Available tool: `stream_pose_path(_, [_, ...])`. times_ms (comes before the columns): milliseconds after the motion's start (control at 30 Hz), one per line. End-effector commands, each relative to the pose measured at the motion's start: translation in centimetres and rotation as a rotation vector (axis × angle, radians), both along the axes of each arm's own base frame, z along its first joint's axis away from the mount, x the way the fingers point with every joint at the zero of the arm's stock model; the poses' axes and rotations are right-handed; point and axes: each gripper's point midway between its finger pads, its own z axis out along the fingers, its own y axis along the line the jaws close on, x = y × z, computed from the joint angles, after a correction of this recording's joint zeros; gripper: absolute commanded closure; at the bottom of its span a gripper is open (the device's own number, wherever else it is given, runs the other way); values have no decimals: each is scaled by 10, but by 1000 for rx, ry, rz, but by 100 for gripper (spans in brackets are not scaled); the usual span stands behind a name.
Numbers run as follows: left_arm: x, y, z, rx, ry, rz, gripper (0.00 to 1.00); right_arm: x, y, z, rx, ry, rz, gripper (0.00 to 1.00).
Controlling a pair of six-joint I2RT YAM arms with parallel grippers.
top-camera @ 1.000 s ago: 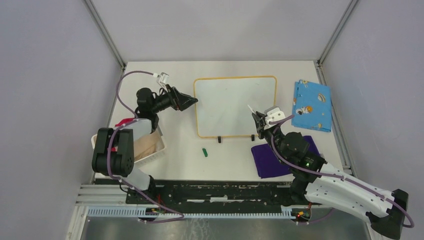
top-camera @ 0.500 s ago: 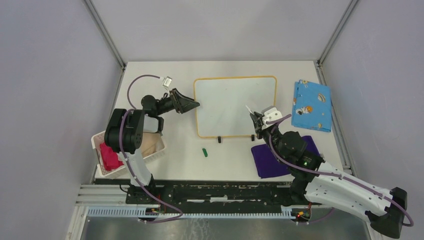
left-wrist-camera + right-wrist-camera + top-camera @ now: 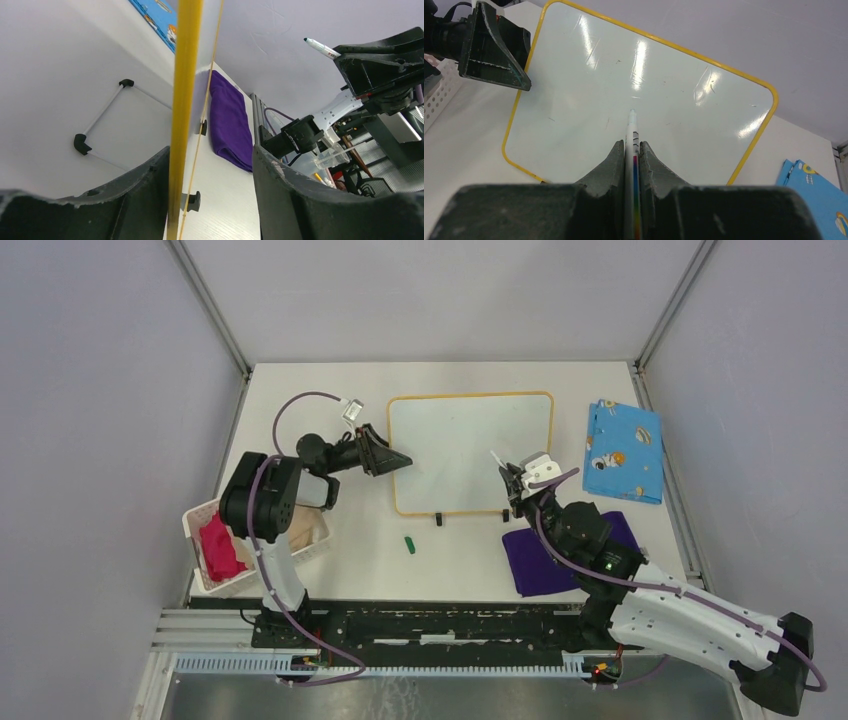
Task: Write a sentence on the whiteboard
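Note:
The whiteboard [image 3: 470, 450] stands propped up mid-table, glossy white with a yellow rim [image 3: 186, 75]. No sentence is in view; its face [image 3: 624, 75] shows only glare and faint smudges. My left gripper [image 3: 403, 458] sits at the board's left edge. It is open [image 3: 210, 155], the rim standing between its jaws close to the left finger, with a wide gap to the right one. My right gripper [image 3: 512, 480] hovers in front of the board's lower right part, shut [image 3: 632, 145] on a white marker [image 3: 632, 125] with a rainbow stripe. The marker's tip [image 3: 497, 457] is bare and points at the board.
A small green cap [image 3: 409, 544] lies in front of the board. A purple cloth [image 3: 560, 555] lies under the right arm and a blue patterned cloth [image 3: 623, 450] at the right. A white basket [image 3: 200, 530] holding red and beige cloths stands at the left.
My left gripper has slid right onto the board's left rim, and its jaws have narrowed. The left arm has shifted above the basket. The right gripper has barely moved.

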Motion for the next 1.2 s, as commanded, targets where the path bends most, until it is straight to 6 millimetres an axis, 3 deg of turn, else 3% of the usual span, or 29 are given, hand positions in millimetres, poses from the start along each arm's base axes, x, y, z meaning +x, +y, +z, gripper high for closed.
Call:
stream_pose_path(0, [-1, 2, -4, 7, -100, -4, 37, 0, 3, 33, 71, -50, 7, 100])
stream_pose_path(233, [2, 1, -12, 10, -90, -9, 50, 0, 9, 35, 75, -42, 24, 100])
stream_pose_path(533, [0, -1, -24, 20, -74, -21, 55, 2, 13, 34, 69, -30, 30, 100])
stream_pose_path(1167, [-3, -2, -31, 19, -94, -24, 88, 0, 31, 26, 95, 25, 95, 100])
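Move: The whiteboard's left edge runs between the left hand's open fingers, level with them and perhaps 1 cm ahead; the board's left foot lies roughly 14 cm back, 8 cm right and 14 cm down, the green cap some 20 cm back, 1 cm right and 15 cm down. From the right hand, already gripping the marker, the whiteboard's middle is about 8 cm ahead, 7 cm left and 11 cm below. Left hand sinks about 4 cm and pinches the whiteboard's left edge; right hand carries marker 2 cm left. ##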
